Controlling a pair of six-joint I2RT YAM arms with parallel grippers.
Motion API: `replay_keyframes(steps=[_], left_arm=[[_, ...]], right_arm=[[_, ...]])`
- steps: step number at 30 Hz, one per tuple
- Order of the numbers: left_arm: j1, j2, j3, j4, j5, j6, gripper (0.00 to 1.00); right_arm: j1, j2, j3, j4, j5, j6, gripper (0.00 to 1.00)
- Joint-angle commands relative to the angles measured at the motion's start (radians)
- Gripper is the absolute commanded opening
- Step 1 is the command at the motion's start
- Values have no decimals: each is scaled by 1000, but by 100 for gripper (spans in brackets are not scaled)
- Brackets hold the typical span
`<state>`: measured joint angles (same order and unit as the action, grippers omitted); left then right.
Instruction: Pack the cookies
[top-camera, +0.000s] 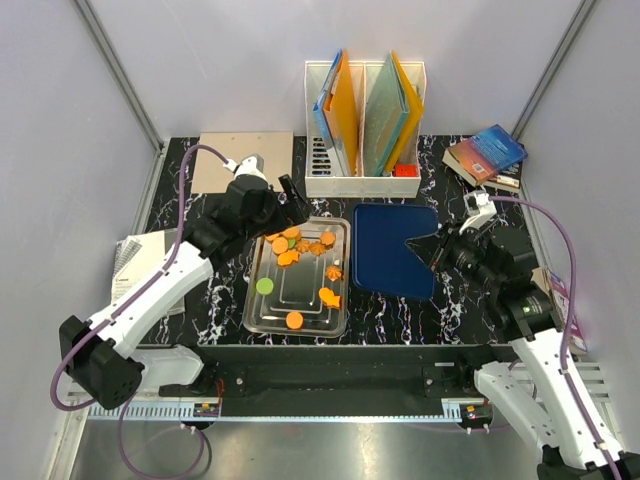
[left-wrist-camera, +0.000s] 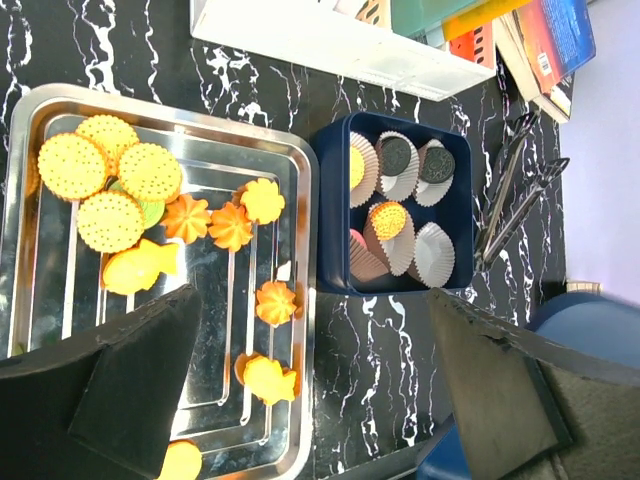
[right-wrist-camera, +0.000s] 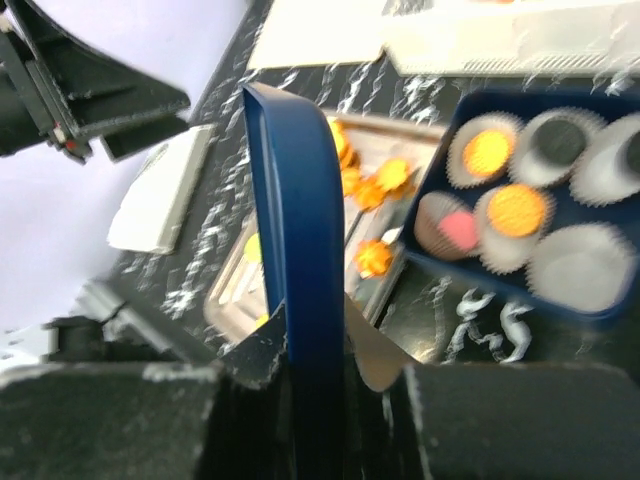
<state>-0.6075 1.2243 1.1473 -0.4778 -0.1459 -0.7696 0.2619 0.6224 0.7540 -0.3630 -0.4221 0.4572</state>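
Note:
Orange round and flower-shaped cookies (top-camera: 295, 247) lie with a green one on the metal tray (top-camera: 258, 318); the left wrist view shows them (left-wrist-camera: 110, 190) on the tray (left-wrist-camera: 290, 150) too. Beside it the blue box (left-wrist-camera: 330, 215) holds paper cups, some with orange, black and pink cookies (right-wrist-camera: 515, 208). My left gripper (top-camera: 283, 200) hovers over the tray's far end, wide open (left-wrist-camera: 315, 400) and empty. My right gripper (top-camera: 440, 250) is shut (right-wrist-camera: 335, 350) on the edge of the blue lid (right-wrist-camera: 295, 230), which hides the box in the top view (top-camera: 393, 250).
A white file organiser (top-camera: 363, 120) with folders stands behind the tray. Books (top-camera: 487, 155) lie at the back right, metal tongs (left-wrist-camera: 515, 190) right of the box. A cardboard sheet (top-camera: 243, 160) and papers (top-camera: 135, 260) sit on the left.

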Motion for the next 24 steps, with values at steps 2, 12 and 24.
replay_keyframes(steps=[2, 12, 24], left_arm=[[6, -29, -27, 7, 0, -28, 99], [25, -34, 8, -1, 48, -16, 99], [103, -89, -34, 1, 117, 1, 99]], right_arm=[[115, 39, 184, -109, 288, -227, 8], [223, 497, 631, -141, 827, -495, 4], [411, 717, 496, 900, 1238, -1521, 0]])
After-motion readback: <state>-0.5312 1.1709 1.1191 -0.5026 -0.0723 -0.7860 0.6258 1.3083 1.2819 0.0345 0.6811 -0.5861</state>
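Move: My right hand already grips the lid by its edge. The box, still open under the lid, lies about 11 cm ahead of that hand, 6 cm to its left and some 20 cm below. The cookie tray is about 27 cm to the hand's left and level with it; the file rack stands roughly 25 cm ahead and 10 cm left. From my idle left hand, the box is about 23 cm to the right and 2 cm ahead. Keeping the lid pinched, I sweep my right hand forward about 17 cm and up about 12, out past the box towards the file rack. On the way I roll the wrist strongly, left side down, and swing it some 40 degrees clockwise until my fingers point straight forward and level, bringing the lid up on edge. ##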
